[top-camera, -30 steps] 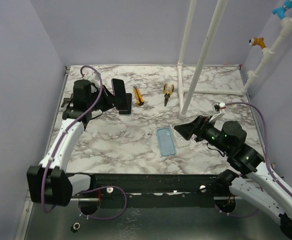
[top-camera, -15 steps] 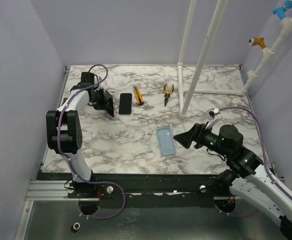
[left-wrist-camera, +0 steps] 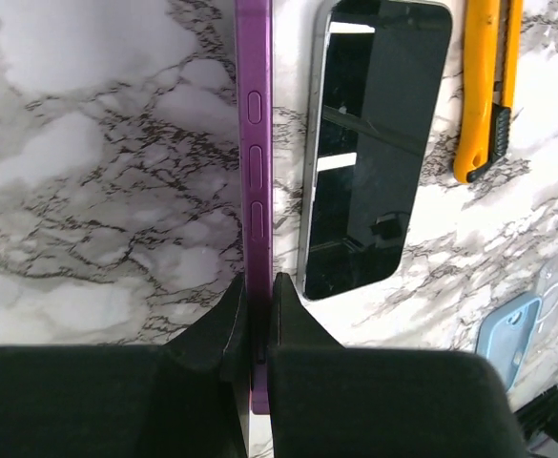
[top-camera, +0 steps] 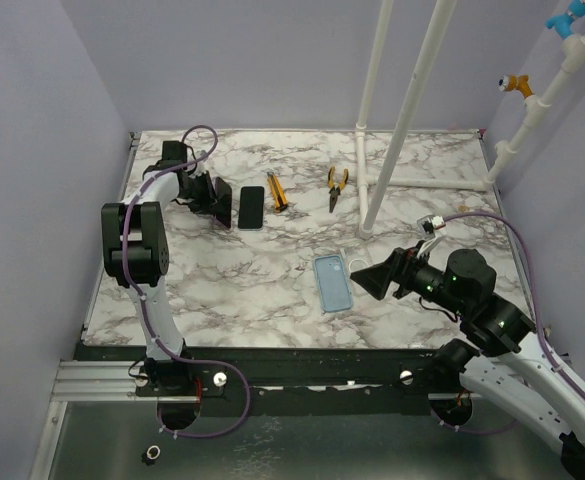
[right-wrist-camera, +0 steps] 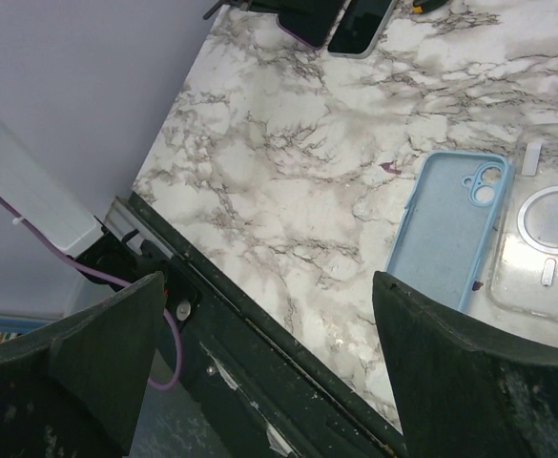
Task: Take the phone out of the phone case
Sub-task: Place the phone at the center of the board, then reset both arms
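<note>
The phone [left-wrist-camera: 374,143], bare with its black screen up, lies flat on the marble table [top-camera: 232,280] at the back left, also seen as the phone [top-camera: 251,207]. Just left of it my left gripper [left-wrist-camera: 257,286] is shut on a purple phone, held edge-on with its side buttons showing. From above, the left gripper [top-camera: 217,200] sits beside the phone and apart from it. My right gripper [top-camera: 372,277] hangs open and empty over the front right, and its own view shows the right gripper [right-wrist-camera: 267,286] above the table's front edge.
A light blue case [top-camera: 332,282] and a clear case [top-camera: 357,265] lie next to the right gripper. A yellow box cutter [top-camera: 276,190] and yellow-handled pliers [top-camera: 338,186] lie at the back. White pipes [top-camera: 402,120] stand at the back right.
The left arm has folded back and lowered the purple phone to the left, beside the other phone, which lies flat on the table. The right gripper has barely shifted.
</note>
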`<move>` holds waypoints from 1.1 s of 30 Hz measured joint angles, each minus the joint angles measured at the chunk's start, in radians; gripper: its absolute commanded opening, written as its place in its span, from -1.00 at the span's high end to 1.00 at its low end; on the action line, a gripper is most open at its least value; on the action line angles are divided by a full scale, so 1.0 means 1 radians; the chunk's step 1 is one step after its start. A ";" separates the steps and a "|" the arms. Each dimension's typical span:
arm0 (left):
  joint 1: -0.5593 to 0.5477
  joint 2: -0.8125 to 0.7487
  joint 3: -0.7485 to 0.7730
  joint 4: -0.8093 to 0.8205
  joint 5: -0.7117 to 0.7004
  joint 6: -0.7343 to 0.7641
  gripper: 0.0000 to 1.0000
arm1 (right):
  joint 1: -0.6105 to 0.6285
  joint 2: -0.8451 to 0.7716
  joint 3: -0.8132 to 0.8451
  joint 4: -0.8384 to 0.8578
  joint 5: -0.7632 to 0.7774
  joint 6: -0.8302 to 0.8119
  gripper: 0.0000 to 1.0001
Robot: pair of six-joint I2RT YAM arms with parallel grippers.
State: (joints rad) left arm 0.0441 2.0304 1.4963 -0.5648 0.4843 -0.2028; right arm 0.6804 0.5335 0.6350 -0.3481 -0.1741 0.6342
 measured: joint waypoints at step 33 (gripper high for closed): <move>0.026 -0.245 -0.137 0.074 -0.461 -0.188 -0.51 | 0.000 -0.031 0.002 -0.091 0.082 0.002 -0.89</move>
State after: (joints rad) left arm 0.0696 1.7855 1.3598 -0.4904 0.0231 -0.3912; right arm 0.6804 0.5030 0.6369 -0.4389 -0.0921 0.6357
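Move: The left hand holds the purple phone tilted up on its long edge, gripping it towards its near end; the spot for it on the marble board has its middle about 3 cm ahead, 3 cm to the right and 3 cm below. Just beyond lies the other phone, some 9 cm to the right and 3 cm ahead; the yellow knife is roughly 16 cm right and 8 cm ahead. From the right hand the spot lies about 25 cm ahead, 32 cm left and 21 cm below. With its fingers still shut on the near part of the tilted phone, the left hand first eases about 1 cm right and forward beside the other phone, then sinks about 2 cm as the fingers start to open and let the phone down flat. Opening wide, it draws off some 9 cm to the left, away from both phones, and at the end climbs about 6 cm, its left side rising while it turns some 25 degrees counter-clockwise. ##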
